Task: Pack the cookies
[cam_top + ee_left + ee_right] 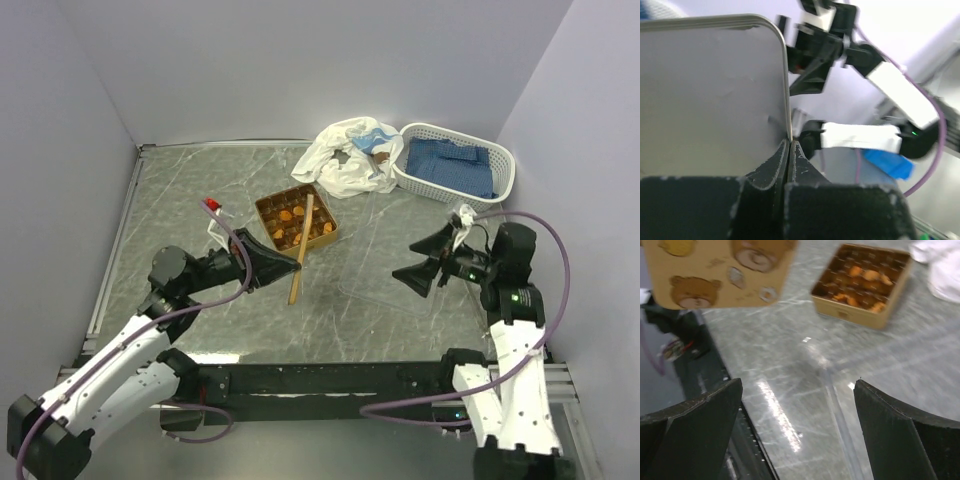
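Several small orange-brown cookies (290,222) (866,276) lie in the open square golden tin (331,231) (860,311) at the table's middle. My left gripper (292,265) (790,142) is shut on the edge of the tin's flat lid (301,250) (710,95). The lid hangs upright, edge-on from above, at the tin's near right side. Its bear-printed face (715,270) shows in the right wrist view, its plain grey underside in the left wrist view. My right gripper (404,260) (798,384) stands open and empty over the table, right of the tin.
A clear plastic sheet (385,250) (840,415) lies flat under the right gripper. A crumpled white bag (345,155) sits behind the tin. A white basket (505,175) holding blue cloth stands at the back right. Walls close in the left, back and right.
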Controlling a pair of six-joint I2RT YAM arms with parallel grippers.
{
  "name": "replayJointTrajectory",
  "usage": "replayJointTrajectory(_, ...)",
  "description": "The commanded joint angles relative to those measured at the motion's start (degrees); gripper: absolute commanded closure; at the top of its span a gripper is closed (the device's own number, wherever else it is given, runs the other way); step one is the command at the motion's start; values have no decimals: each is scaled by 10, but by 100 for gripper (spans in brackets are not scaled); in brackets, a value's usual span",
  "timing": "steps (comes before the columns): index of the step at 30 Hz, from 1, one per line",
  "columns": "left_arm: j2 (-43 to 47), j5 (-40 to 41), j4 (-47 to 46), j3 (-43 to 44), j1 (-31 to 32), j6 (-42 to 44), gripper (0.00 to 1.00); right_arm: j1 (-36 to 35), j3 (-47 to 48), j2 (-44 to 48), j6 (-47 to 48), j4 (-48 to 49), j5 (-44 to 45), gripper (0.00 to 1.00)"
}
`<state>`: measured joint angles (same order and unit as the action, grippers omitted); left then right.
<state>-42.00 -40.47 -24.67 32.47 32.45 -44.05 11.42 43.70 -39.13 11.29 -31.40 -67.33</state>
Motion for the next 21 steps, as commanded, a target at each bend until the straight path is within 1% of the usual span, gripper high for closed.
replayJointTrajectory(1, -37, -85, -253, 6, 0, -91, 99, -102, 105, -56, -33, 77, 41, 0)
replayJointTrajectory(3, -53, -115, -251, 34, 0, -99, 99, -130, 155, -86, 23, 16, 61, 0)
replayJointTrajectory(4, -63, -128, -194, 47, 0, -89, 99, -147, 215, -96, 116, -16, 76, 0)
replayJointTrajectory(5, -68, -140, -149, 62, 0, -47, 99, -154, 250, -106, 176, -106, 80, 0)
replayJointTrajectory(6, -72, -156, -98, 97, 0, -16, 99, -158, 283, -128, 237, -156, 83, 0)
replayJointTrajectory(7, -80, -177, 24, 114, -1, 17, 99, -162, 347, -140, 367, -206, 91, 0)
replayJointTrajectory(8, -84, -193, 68, 128, 0, 71, 99, -164, 374, -153, 432, -295, 91, 0)
replayJointTrajectory(9, -89, -209, 111, 148, -1, 93, 99, -165, 394, -172, 491, -331, 91, 0)
replayJointTrajectory(10, -98, -245, 142, 154, -2, 114, 99, -166, 420, -179, 574, -356, 91, 0)
replayJointTrajectory(11, -102, -261, 193, 160, -1, 147, 99, -173, 428, -186, 607, -391, 83, 0)
replayJointTrajectory(13, -117, -300, 234, 173, -1, 184, 99, -190, 440, -204, 678, -422, 68, 0)
replayJointTrajectory(14, -122, -324, 270, 175, -2, 210, 99, -205, 441, -209, 676, -429, 64, 0)
replayJointTrajectory(15, -126, -334, 279, 177, -1, 222, 99, -244, 444, -217, 671, -428, 66, 0)
replayJointTrajectory(16, -134, -346, 286, 176, -1, 230, 99, -268, 441, -219, 654, -423, 69, 0)
replayJointTrajectory(18, -140, -377, 303, 178, -1, 246, 99, -305, 428, -213, 617, -374, 85, 0)
replayJointTrajectory(19, -147, -383, 311, 179, -1, 254, 99, -341, 407, -209, 574, -350, 91, 0)
replayJointTrajectory(20, -149, -388, 318, 182, -1, 267, 99, -355, 397, -205, 557, -313, 96, 0)
replayJointTrajectory(21, -150, -397, 333, 185, -2, 273, 99, -370, 387, -202, 543, -301, 103, 0)
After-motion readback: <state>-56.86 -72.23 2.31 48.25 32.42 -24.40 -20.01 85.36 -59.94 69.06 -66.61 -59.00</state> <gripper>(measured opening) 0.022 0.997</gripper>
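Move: The lid, held by its upper rim in the shut left gripper, has its middle about 5 cm ahead of that hand and 8 cm below. The open right gripper stands some 24 cm to the left hand's right, 4 cm farther out and 7 cm lower. From the right hand the lid is about 24 cm to the left, roughly level; the tin of cookies lies some 28 cm ahead, 26 cm left and 23 cm below. The lid stays pinched in the left hand, which draws back about 5 cm, rises slightly before dipping, and turns some 30 degrees clockwise, presenting the lid towards the right gripper. The right hand, jaws wide open, first climbs more than 10 cm, then swings left towards the lid with a little backward travel, rolling and turning counter-clockwise until its fingers point left. ##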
